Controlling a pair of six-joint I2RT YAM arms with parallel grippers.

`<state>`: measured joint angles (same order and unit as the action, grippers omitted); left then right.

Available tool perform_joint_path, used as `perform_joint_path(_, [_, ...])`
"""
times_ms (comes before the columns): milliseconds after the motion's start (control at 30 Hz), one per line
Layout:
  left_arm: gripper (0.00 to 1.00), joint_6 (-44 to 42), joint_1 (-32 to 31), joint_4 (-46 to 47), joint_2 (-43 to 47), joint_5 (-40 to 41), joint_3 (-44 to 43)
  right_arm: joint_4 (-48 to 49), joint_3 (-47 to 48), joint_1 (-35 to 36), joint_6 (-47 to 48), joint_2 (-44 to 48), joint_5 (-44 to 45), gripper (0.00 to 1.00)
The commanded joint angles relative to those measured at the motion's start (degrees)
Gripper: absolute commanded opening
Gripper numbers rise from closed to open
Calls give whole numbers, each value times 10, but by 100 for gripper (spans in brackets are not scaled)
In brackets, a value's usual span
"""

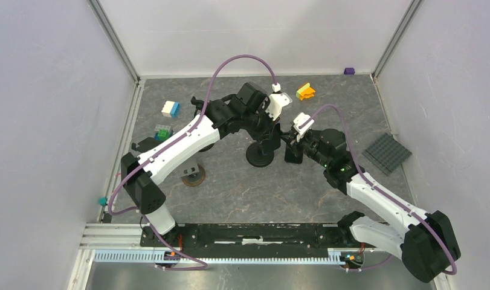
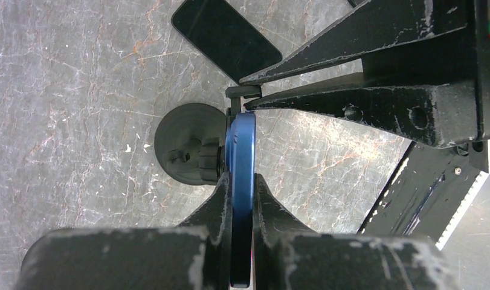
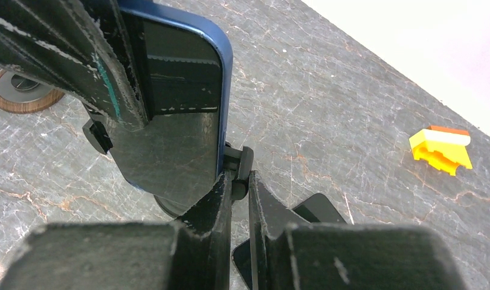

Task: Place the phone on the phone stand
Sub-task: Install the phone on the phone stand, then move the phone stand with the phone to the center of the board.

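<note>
The phone [image 2: 241, 151] has a blue rim and a dark screen [image 3: 182, 90]. It stands on edge above the table, and my left gripper [image 2: 241, 181] is shut on it. Right behind it is the phone stand, black with a round base [image 2: 185, 145] [image 1: 260, 156]. My right gripper [image 3: 240, 178] comes in from the other side and is shut on a small black clip [image 3: 241, 163] of the stand, at the phone's lower edge. In the top view both grippers, left [image 1: 272, 130] and right [image 1: 289, 140], meet above the stand.
A second, black phone [image 2: 227, 36] [image 3: 318, 208] lies flat beside the stand, under my right gripper. Also on the table are a yellow-orange brick [image 1: 305, 91], a white-blue brick [image 1: 170, 109], a green brick [image 1: 163, 132], a grey baseplate [image 1: 386, 153] and a brown disc [image 1: 193, 176].
</note>
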<state>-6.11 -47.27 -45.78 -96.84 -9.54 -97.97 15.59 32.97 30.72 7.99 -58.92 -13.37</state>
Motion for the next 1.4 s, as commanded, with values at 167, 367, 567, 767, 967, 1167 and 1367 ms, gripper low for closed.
perform_joint_path(167, [2, -73, 56, -9, -28, 238, 1, -52, 3, 5, 38, 29, -89, 3])
perform_joint_path(367, [2, -72, 56, -7, -21, 237, -2, -61, 10, 4, 29, 28, -80, 6])
perform_joint_path(567, [2, -73, 56, -4, -21, 234, 0, -73, 12, 5, 26, 31, -72, 15])
perform_joint_path(767, [2, -76, 56, -2, -20, 233, -2, -94, 17, 4, 36, 32, -66, 30])
perform_joint_path(967, [2, -75, 56, -1, -24, 234, -3, -103, 15, 3, 42, 37, -72, 38])
perform_joint_path(1167, [2, -77, 55, 1, -22, 229, -1, -110, 15, 4, 48, 39, -82, 40])
perform_joint_path(1367, [2, -77, 55, 0, -16, 188, 0, -107, 17, 4, 46, 30, -86, 41])
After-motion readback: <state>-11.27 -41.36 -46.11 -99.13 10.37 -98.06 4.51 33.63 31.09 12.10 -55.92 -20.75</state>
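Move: The left hand holds the phone in the phone stand's holder, whose middle lies about 2 cm ahead, 3 right and 4 below it. The stand base is roughly 5 cm ahead, 1 left and 18 below that hand; a black phone lies 6 ahead, 11 right, 18 below. The right fingers already pinch the holder's end, its middle about 3 cm left of that hand and 1 back, level in height. Right fingers open off the holder and back away; the left swings phone and stand about 11 cm forward-left. ##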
